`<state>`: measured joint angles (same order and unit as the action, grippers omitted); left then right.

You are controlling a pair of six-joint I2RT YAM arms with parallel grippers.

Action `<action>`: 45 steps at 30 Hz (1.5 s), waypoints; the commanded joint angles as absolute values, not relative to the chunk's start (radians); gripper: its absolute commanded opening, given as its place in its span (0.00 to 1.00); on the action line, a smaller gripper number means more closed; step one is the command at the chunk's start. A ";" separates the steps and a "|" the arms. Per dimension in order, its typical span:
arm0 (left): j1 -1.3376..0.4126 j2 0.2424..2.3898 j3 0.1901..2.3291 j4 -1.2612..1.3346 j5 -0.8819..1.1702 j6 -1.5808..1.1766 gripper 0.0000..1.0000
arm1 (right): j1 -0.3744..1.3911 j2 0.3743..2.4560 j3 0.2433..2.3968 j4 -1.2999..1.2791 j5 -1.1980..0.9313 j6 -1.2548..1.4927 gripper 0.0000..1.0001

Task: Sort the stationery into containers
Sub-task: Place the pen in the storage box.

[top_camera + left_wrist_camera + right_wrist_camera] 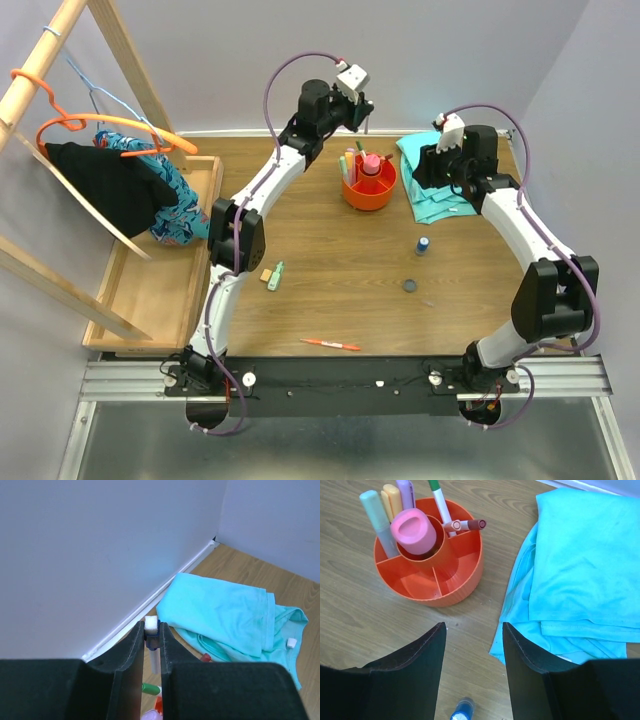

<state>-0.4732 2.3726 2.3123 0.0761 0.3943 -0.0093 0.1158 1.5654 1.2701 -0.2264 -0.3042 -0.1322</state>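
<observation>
The orange tub [369,190] stands at the back middle of the table and holds a pink glue bottle [413,527], pastel highlighters [376,515] and two markers [440,502]. My left gripper [362,108] hangs above the tub's far side, shut on a white marker with a blue cap [151,640] that points down. My right gripper [473,630] is open and empty between the tub [430,560] and the teal cloth [580,570]. A blue-capped bottle [423,245], a dark disc [410,286], an orange pen [330,344], a green highlighter [275,275] and a tan eraser [266,274] lie on the table.
The teal cloth [440,190] lies at the back right under the right arm. A wooden tray [150,290] with a hanger rack and clothes [120,185] fills the left side. The wall runs close behind the left gripper [151,626].
</observation>
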 commanded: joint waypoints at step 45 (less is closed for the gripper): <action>-0.448 1.936 1.823 0.103 0.462 0.058 0.58 | 0.110 1.582 1.273 -0.196 -0.319 -0.147 0.57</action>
<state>-0.4522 2.2364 2.0026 0.1421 0.4004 -0.0486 0.1158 1.6299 1.3125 -0.2222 -0.2916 -0.1394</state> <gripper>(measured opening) 0.560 0.568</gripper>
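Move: The left hand still holds the blue-capped pen upright, its fingers pointing forward-right; the middle of the storage box is about 5 cm back, 3 cm right and some 21 cm below. The pink bottle stands in the box's middle, about 17 cm below the hand. The highlighters are about 4 cm back and 2 cm left of the hand, and the turquoise cloth is 2 cm back and 21 cm right. From the right hand the box lies about 8 cm ahead, 13 cm left and 12 cm below. The left hand sinks almost straight down by about 12 cm, carrying the upright pen into the wall-side part of the storage box, while its wrist tips forward some 15 degrees. Once down, it slows and the fingers open to let go of the pen, then the open hand lifts about 8 cm clear, easing slightly back and left as the wrist tips part of the way back up. ##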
